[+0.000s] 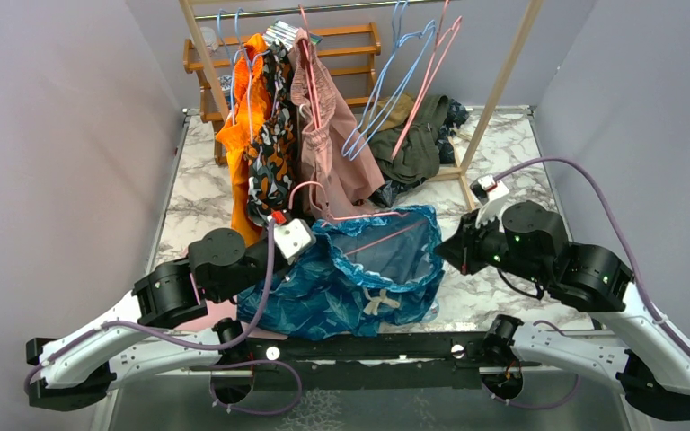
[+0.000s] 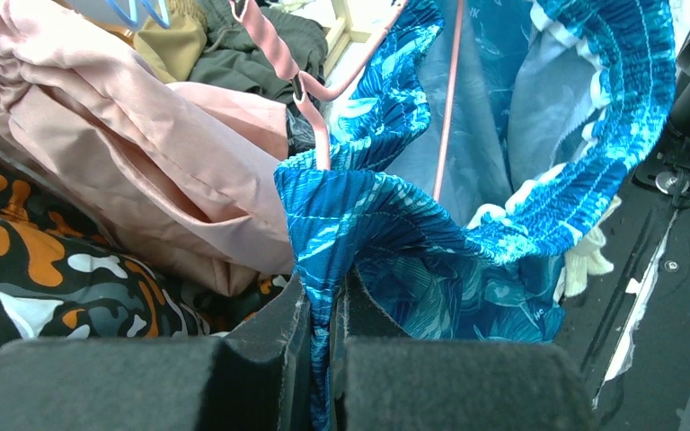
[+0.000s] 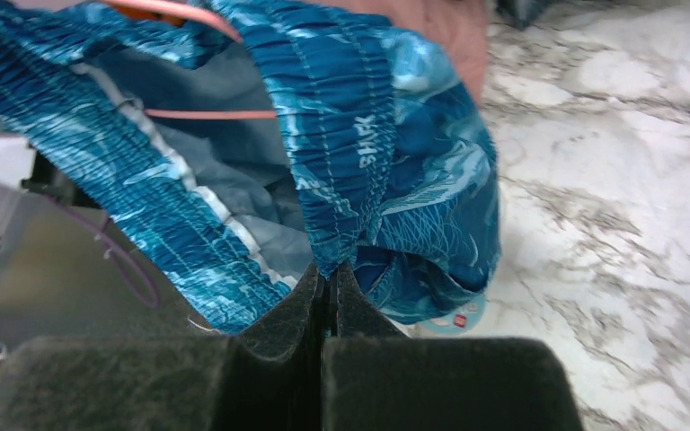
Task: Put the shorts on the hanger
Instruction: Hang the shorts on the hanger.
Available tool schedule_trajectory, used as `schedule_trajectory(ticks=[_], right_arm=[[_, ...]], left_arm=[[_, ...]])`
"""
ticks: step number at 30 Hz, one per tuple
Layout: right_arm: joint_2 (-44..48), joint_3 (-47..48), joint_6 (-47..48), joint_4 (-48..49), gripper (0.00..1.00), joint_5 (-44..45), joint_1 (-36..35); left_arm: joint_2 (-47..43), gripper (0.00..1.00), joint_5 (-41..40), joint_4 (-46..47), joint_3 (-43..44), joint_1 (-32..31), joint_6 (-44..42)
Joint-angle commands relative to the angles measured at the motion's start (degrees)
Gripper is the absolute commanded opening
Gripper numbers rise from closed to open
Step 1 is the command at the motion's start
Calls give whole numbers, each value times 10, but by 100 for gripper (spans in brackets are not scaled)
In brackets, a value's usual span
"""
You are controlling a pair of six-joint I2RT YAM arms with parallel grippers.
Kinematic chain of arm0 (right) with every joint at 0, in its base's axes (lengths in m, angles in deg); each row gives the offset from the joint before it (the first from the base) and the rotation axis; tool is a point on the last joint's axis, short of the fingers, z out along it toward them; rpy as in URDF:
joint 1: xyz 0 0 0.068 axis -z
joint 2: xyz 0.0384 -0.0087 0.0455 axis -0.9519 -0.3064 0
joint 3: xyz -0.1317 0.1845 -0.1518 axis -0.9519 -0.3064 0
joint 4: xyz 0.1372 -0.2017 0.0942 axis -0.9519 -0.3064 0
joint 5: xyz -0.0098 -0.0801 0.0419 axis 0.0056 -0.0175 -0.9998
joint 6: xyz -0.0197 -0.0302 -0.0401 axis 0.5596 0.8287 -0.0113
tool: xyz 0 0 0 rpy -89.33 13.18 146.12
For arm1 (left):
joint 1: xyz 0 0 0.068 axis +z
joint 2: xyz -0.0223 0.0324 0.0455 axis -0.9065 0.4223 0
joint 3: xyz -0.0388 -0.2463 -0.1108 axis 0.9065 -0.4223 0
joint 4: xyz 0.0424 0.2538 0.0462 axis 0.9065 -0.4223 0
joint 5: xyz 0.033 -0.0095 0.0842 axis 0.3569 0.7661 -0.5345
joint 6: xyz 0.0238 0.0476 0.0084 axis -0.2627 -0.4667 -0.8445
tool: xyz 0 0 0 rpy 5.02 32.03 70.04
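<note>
The teal-blue leaf-print shorts (image 1: 359, 278) hang stretched between my two grippers just above the near table edge, waist opening upward, white drawstring (image 1: 379, 301) dangling in front. The pink hanger (image 1: 368, 215) sits inside the waist opening, its hook (image 1: 304, 191) sticking up at the left end. My left gripper (image 1: 313, 238) is shut on the left end of the waistband (image 2: 323, 224), with a pink hanger arm (image 2: 449, 108) running inside the shorts. My right gripper (image 1: 440, 250) is shut on the right end of the waistband (image 3: 337, 162), the hanger (image 3: 211, 114) showing behind it.
On the rail behind hang orange shorts (image 1: 238, 135), orange-black patterned shorts (image 1: 269, 153) and dusty-pink shorts (image 1: 328, 135), close to the left gripper. Light blue hangers (image 1: 386, 90) and a pink one hang further right. Olive clothes (image 1: 418, 139) lie by the wooden rack leg (image 1: 494, 99).
</note>
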Motion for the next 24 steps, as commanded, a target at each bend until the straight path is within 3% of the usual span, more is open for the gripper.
schedule_trajectory(ticks=[1, 7, 11, 18, 24], right_arm=[[-3, -9, 41, 63, 1, -116, -4], [25, -3, 42, 119, 1, -130, -4], [54, 10, 24, 142, 1, -64, -3], [59, 31, -16, 113, 1, 88, -4], [34, 29, -22, 105, 1, 90, -4]], left_arm=[[-13, 0, 5, 49, 26, -1, 0], [-2, 0, 2, 25, 25, 0, -9], [10, 0, 21, 3, 21, 0, -9], [34, 0, 132, -14, 20, -1, 1], [43, 0, 207, -14, 26, 0, 13]])
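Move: Both hands already pinch the blue shorts' waistband, with the pink hanger lying inside it. The hanger's middle is about 9 cm to the left hand's right and 1 cm ahead, roughly level. From the right hand it lies some 14 cm left, 3 cm ahead and slightly higher; the hanger's right corner is about 5 cm left and 5 cm ahead of this hand. The pink trousers hang some 18 cm ahead and 4 cm right of the left hand. Leftward and slightly back at first, about 3 cm, the right hand then lifts its end of the waistband, easing right and forward again to finish some 7 cm higher, fingers tipped up 10 degrees or so. The left hand keeps its pinch, rises a touch, then draws back, right and down about 3 cm each, turning clockwise with the hanger. Both grippers stay shut on the cloth. ##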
